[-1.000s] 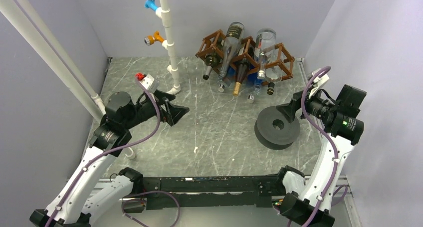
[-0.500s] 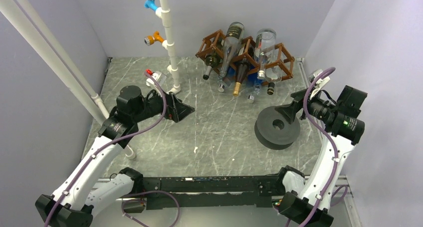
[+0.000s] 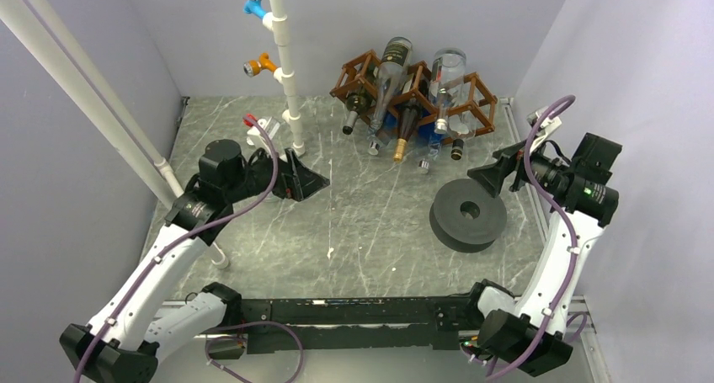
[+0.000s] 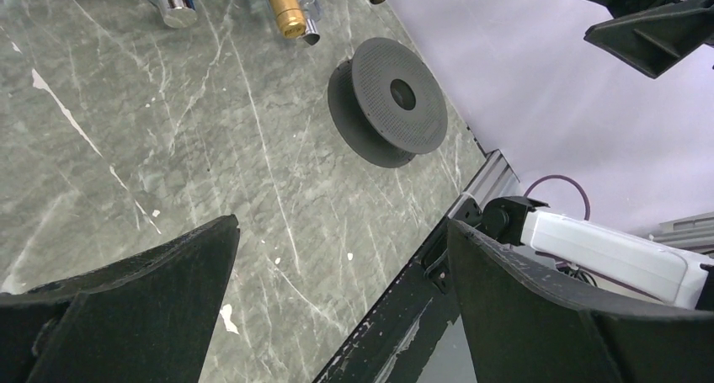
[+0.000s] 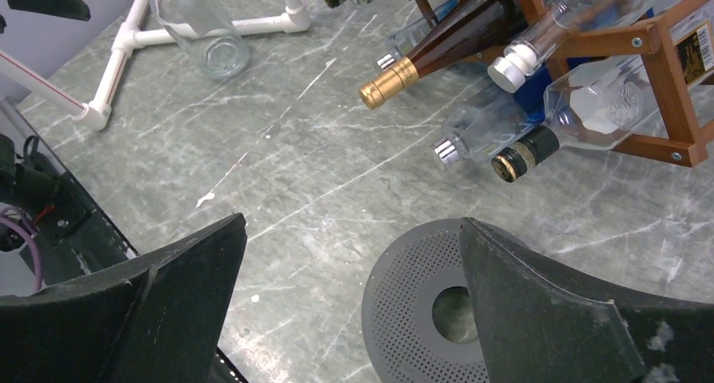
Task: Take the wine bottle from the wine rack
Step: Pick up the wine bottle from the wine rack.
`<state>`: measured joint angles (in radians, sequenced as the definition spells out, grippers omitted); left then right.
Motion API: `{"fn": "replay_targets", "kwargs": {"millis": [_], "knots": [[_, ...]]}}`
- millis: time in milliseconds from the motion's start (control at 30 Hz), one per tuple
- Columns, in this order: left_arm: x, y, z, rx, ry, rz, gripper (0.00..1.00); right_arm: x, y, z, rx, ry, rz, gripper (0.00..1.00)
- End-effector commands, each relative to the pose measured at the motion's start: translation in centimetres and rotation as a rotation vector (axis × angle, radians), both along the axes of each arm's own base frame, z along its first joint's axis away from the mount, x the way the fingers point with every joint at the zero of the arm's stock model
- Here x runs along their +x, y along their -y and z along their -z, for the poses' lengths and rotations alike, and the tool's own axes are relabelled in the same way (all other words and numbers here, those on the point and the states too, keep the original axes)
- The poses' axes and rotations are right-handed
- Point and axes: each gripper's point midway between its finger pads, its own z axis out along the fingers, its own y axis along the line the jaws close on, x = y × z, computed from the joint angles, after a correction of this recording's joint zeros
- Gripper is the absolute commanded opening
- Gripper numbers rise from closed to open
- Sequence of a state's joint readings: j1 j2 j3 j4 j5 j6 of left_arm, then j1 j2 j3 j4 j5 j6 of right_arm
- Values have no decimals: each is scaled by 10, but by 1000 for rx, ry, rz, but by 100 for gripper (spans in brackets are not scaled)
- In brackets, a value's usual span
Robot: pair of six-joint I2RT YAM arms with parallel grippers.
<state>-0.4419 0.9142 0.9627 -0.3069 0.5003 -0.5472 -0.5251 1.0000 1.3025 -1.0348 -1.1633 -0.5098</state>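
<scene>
The brown wooden wine rack point(image 3: 347, 73) stands at the back of the table and holds several bottles lying neck-forward. A brown wine bottle with a gold foil neck point(image 3: 406, 130) pokes out of a lower cell, and in the right wrist view this wine bottle point(image 5: 459, 36) lies beside the rack's slats point(image 5: 667, 73). My left gripper point(image 3: 310, 181) hovers open at mid-left, far from the rack, with nothing between its fingers point(image 4: 341, 223). Over by the right wall my right gripper point(image 3: 482, 174) is open and empty above the table point(image 5: 353, 220), short of the rack.
A dark grey perforated spool point(image 3: 468, 213) lies right of centre, below the right gripper point(image 5: 421, 303). A white pipe stand point(image 3: 285, 71) rises at back left, with a clear glass point(image 5: 209, 31) bottle standing at its foot. Walls close in on both sides.
The left arm has turned its wrist, its gripper now only slightly further toward the middle. The right arm has shifted slightly toward the back. Both grippers stayed open.
</scene>
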Motion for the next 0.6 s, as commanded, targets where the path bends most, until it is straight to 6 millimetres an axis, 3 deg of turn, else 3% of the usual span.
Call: {"fn": "replay_targets", "kwargs": {"millis": [0,267,567], "knots": [[-1,-4,-28,-19,59,-25,99,10,2,-20,4,58,-20,100],[11,-4,-43,14,113,-37,99,34,10,-42,22,48,-10,100],[15,-10,-36,28,128,-77,99,78,-17,-38,-4,-37,-31,100]]}}
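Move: The gold-necked wine bottle lies in the rack, its middle some 27 cm ahead of the right hand, 13 cm to the left and 20 cm lower. The clear white-capped bottle is about 33 cm ahead and 3 cm left; the black-capped one some 28 cm ahead and 3 cm right. The grey spool is below, about 3 cm ahead and 3 cm right. From the left hand, the gold-necked bottle lies about 28 cm ahead and 24 cm right. Send the open right gripper forward about 5.5 cm towards the gold-necked bottle in the rack, rising some 2.5 cm on the way; let it drift slightly right at first, then swing back left over the second half. Meanwhile lift the open left gripper about 2.5 cm, easing it a little forward, well clear of the bottles. ##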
